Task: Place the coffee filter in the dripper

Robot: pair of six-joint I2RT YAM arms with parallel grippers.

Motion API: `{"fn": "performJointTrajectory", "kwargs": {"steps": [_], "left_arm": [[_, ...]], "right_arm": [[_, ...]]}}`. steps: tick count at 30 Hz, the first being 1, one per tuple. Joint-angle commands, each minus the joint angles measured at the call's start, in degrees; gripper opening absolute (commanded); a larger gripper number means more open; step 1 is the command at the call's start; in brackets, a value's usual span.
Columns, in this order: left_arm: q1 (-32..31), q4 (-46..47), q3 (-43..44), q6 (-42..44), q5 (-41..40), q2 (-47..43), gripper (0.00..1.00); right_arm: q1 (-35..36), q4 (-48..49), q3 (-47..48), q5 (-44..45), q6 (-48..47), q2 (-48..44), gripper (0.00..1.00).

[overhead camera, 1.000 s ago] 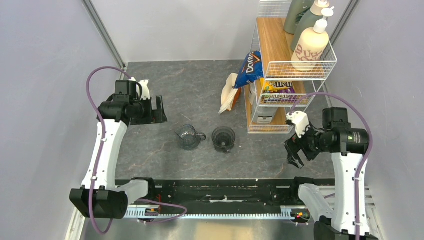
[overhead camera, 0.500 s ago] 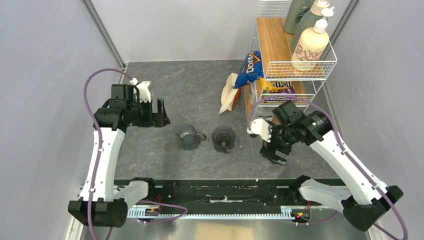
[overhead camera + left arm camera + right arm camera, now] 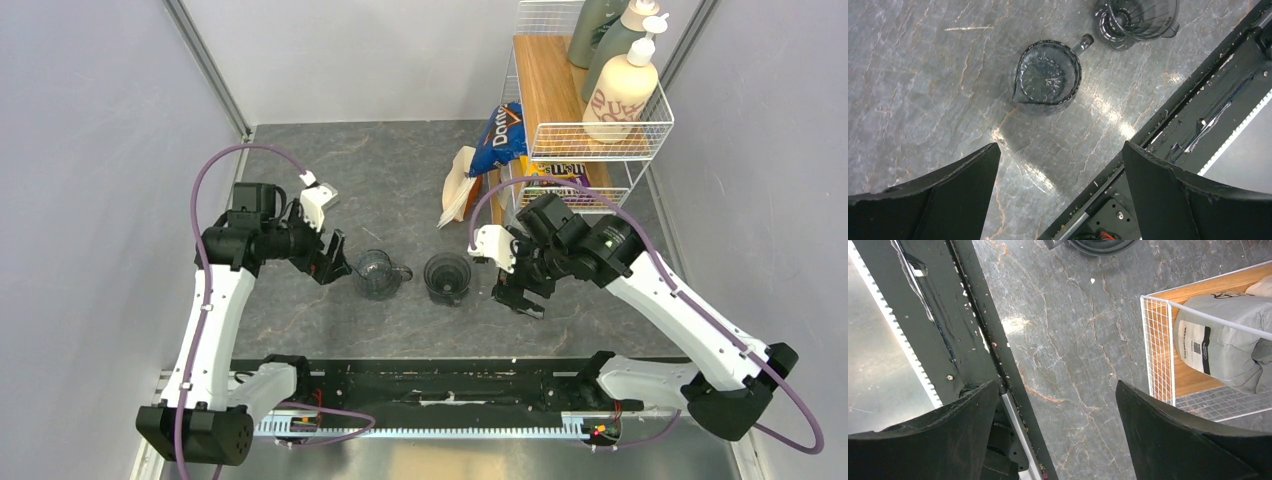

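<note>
The dripper (image 3: 447, 277) is a dark ribbed funnel cup standing on the grey table; it also shows at the top of the left wrist view (image 3: 1137, 19), and its edge shows in the right wrist view (image 3: 1098, 245). No single white paper coffee filter is in view. My left gripper (image 3: 335, 257) is open and empty, just left of the glass jug (image 3: 378, 273); its fingers frame bare table in the left wrist view (image 3: 1059, 147). My right gripper (image 3: 520, 291) is open and empty, right of the dripper, over bare table (image 3: 1056, 385).
A beige-and-white wedge packet (image 3: 459, 188) leans by the wire rack (image 3: 590, 140), next to a blue chip bag (image 3: 500, 138). The rack holds bottles, snacks and a grey bag (image 3: 1218, 335). The jug (image 3: 1048, 77) stands left of the dripper. The black rail (image 3: 430, 385) runs along the near edge.
My left gripper moved right and nearer, up to the jug. My right arm swung left from the rack side to just right of the dripper. Both stayed open.
</note>
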Motion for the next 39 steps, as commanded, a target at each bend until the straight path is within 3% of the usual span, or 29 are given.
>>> {"fn": "performJointTrajectory", "kwargs": {"steps": [1, 8, 11, 15, 18, 22, 25, 30, 39], "left_arm": [[-1.3, 10.4, -4.0, -3.5, 2.6, -1.6, 0.99], [-1.8, 4.6, -7.7, -5.6, 0.4, -1.8, 0.84], [-1.9, 7.3, -9.5, -9.7, -1.6, -3.7, 0.79], [-2.2, 6.3, -9.9, -7.1, -2.5, -1.4, 0.71], [-3.2, 6.9, -10.4, -4.2, -0.1, -1.8, 0.72], [-10.2, 10.8, -13.5, 2.8, -11.8, -3.4, 0.71], [-11.9, 10.3, -15.6, 3.6, -12.0, -4.0, 0.71], [-18.3, 18.6, -21.9, -0.4, -19.5, -4.3, 0.71], [-22.8, 26.5, -19.4, -8.7, -25.3, 7.6, 0.68]], "right_arm": [[0.2, 1.3, 2.4, -1.4, 4.3, -2.2, 0.95], [0.3, 1.8, 3.6, -1.9, 7.1, -1.2, 0.96], [1.2, 4.2, 4.3, -2.0, 8.4, 0.8, 0.96], [1.7, 5.4, 7.6, -2.3, 8.6, 5.9, 0.96], [1.7, 4.8, 9.9, -2.6, 8.5, 8.7, 0.96], [1.7, 4.7, 10.5, -1.4, 9.0, 9.9, 0.96], [1.6, 5.1, 10.1, -0.9, 9.5, 10.0, 0.96], [1.7, 5.2, 9.9, 0.3, 10.3, 10.5, 0.97], [1.6, 5.2, 8.9, 2.4, 10.2, 10.0, 0.97]]}}
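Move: The carafe is roughly 4 cm ahead of the left hand and 5 cm to its right, some 17 cm below. The dripper stands level with the carafe, about 14 cm farther right. From the right hand the dripper is around 10 cm ahead, 11 cm to the left and 16 cm down; the carafe lies 14 cm left of the dripper, and the paper filters about 19 cm beyond it and 2 cm to its right. The left hand heads down to the carafe's near side, sinking about 13 cm, easing back a little and then forward again near the end; its fingers close to about two-thirds open and tip some 20 degrees nearer to vertical. The right hand, after a slight rise, shifts about 5 cm left and forward towards the dripper, then nearly stops, fingers still wide open. ##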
